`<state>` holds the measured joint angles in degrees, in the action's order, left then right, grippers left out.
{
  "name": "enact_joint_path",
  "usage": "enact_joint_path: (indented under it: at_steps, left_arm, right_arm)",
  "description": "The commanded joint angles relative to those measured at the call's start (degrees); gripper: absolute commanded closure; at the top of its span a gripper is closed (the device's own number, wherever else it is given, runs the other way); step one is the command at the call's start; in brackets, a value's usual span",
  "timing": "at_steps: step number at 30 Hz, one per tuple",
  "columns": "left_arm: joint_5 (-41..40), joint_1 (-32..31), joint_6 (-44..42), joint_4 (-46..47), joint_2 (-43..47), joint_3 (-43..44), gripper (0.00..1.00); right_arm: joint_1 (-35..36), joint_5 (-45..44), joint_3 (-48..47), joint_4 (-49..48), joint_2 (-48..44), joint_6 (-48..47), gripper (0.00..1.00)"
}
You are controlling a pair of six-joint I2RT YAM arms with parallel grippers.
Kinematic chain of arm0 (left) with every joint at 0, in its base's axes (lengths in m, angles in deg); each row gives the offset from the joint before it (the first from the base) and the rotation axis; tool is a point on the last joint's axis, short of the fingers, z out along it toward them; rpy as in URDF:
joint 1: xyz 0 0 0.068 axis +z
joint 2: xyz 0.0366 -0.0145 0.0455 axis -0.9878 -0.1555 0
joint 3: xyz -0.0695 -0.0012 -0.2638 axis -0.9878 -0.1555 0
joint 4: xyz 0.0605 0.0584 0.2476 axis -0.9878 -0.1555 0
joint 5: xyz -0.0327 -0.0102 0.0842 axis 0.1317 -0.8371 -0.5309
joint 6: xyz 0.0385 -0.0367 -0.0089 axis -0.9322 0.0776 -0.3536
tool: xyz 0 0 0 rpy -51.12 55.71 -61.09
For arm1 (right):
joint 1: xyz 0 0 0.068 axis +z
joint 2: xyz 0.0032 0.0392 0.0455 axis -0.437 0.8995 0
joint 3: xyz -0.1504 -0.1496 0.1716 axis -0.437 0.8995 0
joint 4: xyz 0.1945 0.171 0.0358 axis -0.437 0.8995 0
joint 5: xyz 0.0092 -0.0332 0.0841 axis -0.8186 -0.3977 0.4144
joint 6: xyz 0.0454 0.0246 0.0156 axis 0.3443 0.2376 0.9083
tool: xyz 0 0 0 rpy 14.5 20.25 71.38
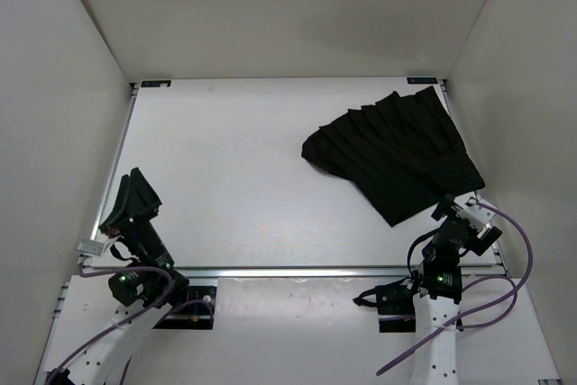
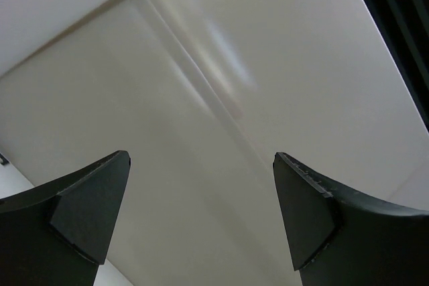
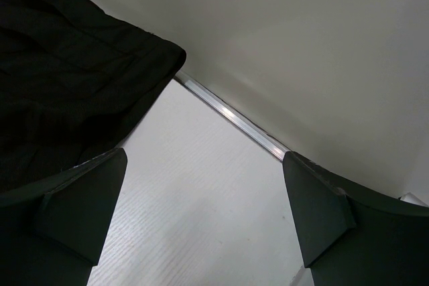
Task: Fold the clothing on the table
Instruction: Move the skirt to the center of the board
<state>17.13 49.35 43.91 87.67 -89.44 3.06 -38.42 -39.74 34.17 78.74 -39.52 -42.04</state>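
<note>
The clothing, a black pleated skirt (image 1: 397, 155), lies spread in a fan on the back right part of the white table (image 1: 225, 160). Its near corner reaches toward my right gripper (image 1: 462, 207), which hovers open just in front of that hem by the table's right edge. The right wrist view has the skirt (image 3: 67, 78) at the upper left, and bare table (image 3: 201, 199) between the wide-apart fingers (image 3: 315, 212) of the right gripper (image 3: 204, 185). My left gripper (image 1: 140, 194) is open at the near left, far from the skirt. In its wrist view the left gripper (image 2: 201, 185) holds nothing.
White enclosure walls (image 1: 297, 15) close in the table at the back and both sides. A metal rail (image 3: 234, 115) runs along the table's right edge beside the skirt. Another rail (image 1: 297, 270) borders the near edge, with the arm bases and cables (image 1: 487, 304) in front of it.
</note>
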Motion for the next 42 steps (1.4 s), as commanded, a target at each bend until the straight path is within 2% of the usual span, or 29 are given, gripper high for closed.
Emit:
enact_joint_path:
  at_steps: [1,2,4,5,6,7,8,9,11,13,15,17,20,23,25,26,27,28,31,34,37,40,41,42]
  left_arm:
    - [0.5,-0.8,8.1,-5.4,0.2,-13.9,0.01]
    - [1.4,-0.3,12.2,-8.8,0.4,-14.2,0.01]
    - [1.3,0.9,27.2,-17.9,0.4,-14.1,0.02]
    - [5.4,2.0,34.6,-23.8,0.6,-13.9,0.01]
    - [8.2,2.4,35.8,-25.5,-0.1,-13.8,0.02]
    - [11.7,4.4,42.5,-27.7,-1.0,-13.9,0.02]
    - [14.7,5.8,45.6,-29.5,-0.2,-14.4,0.01]
    - [16.0,6.6,46.0,-30.4,0.3,-14.0,0.01]
    - [23.1,9.1,43.7,-28.7,-0.3,-13.9,0.01]
    - [29.7,10.3,31.0,-25.2,-0.2,-13.9,0.01]
    - [34.0,10.4,30.4,-25.9,-0.3,-13.6,0.01]
    - [34.5,9.2,31.7,-29.6,-0.2,-13.6,0.01]
    - [40.2,7.8,29.4,-29.8,-0.6,-13.6,0.01]
    - [46.9,6.8,20.3,-27.8,-0.7,-13.5,0.02]
    - [40.7,5.7,24.4,-33.9,-0.2,-13.1,0.02]
    - [39.9,5.1,26.8,-34.9,-0.2,-13.3,0.02]
    - [40.6,5.4,28.4,-35.0,-0.8,-13.6,0.02]
    - [42.6,5.6,28.0,-33.2,-0.9,-13.6,0.01]
    - [45.6,7.6,29.3,-31.6,-1.3,-11.0,0.01]
    - [47.3,9.3,29.7,-35.3,-2.1,-7.0,0.02]
    - [51.0,10.3,24.3,-40.2,-5.1,-0.6,0.02]
    - [51.5,9.1,18.1,-45.0,-10.5,6.3,0.01]
    - [51.5,8.7,16.7,-47.7,-11.7,7.7,0.01]
    - [51.2,7.9,14.7,-50.0,-13.6,10.2,0.02]
  right_arm:
    - [-2.2,0.8,2.2,-3.1,-0.4,0.4,0.01]
    - [-3.5,1.7,2.5,-3.3,-0.2,0.4,0.01]
    - [-5.2,4.4,2.2,-3.1,-0.1,0.4,0.01]
    - [-6.9,5.3,2.2,-3.1,-0.1,0.5,0.0]
    - [-7.4,6.3,2.3,-3.3,-0.4,0.5,0.01]
    - [-8.5,7.0,2.3,-2.7,-0.4,0.4,0.01]
    - [-9.1,7.6,2.2,-3.1,-0.4,0.4,0.0]
    - [-9.1,8.0,2.2,-3.4,-0.2,0.4,0.01]
    - [-8.2,7.5,2.7,-3.0,0.0,0.5,0.01]
    - [-7.0,6.1,2.2,-3.3,-0.1,0.8,0.0]
    - [-4.9,4.7,2.4,-3.5,-0.4,0.8,0.01]
    - [-3.8,3.1,2.2,-3.4,-0.3,0.4,0.0]
    - [-4.8,3.6,2.4,-3.4,-0.2,0.6,0.01]
    - [-6.8,6.1,2.2,-3.1,-0.3,0.8,0.01]
    - [-9.4,8.1,1.9,-3.0,-0.4,0.5,0.01]
    - [-10.0,11.1,1.1,-2.9,-0.7,0.4,0.01]
    - [-10.0,14.1,0.8,-3.0,-0.4,-3.8,0.01]
    - [-9.1,14.2,-1.6,-2.6,-0.3,-5.0,0.01]
    - [-5.9,7.0,-6.9,-0.4,-0.4,-0.3,0.0]
    - [-3.8,7.0,-13.5,2.8,-0.3,8.9,0.01]
    - [-2.8,15.4,-18.8,5.9,-0.6,5.0,0.01]
    - [-3.0,18.9,-18.0,-0.3,-0.8,0.5,0.01]
    - [-3.1,18.0,-17.0,-2.0,-0.1,1.8,0.0]
    - [-3.4,15.2,-16.4,-2.7,-0.6,7.9,0.01]
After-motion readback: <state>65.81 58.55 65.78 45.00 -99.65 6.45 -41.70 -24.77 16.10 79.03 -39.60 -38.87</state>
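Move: The skirt's middle lies about 28 cm ahead of the right hand, 10 cm to its left and 10 cm below. Its near corner is only some 5 cm ahead and 15 cm left of that hand, its right corner about 15 cm ahead and 14 cm right. From the raised left hand, the skirt is roughly 28 cm ahead, 66 cm right and 33 cm down, with the board centre 25 cm ahead, 32 cm right. Left hand swings about 16 cm right, sinking, towards the skirt; right hand rises some 14 cm, both open. ##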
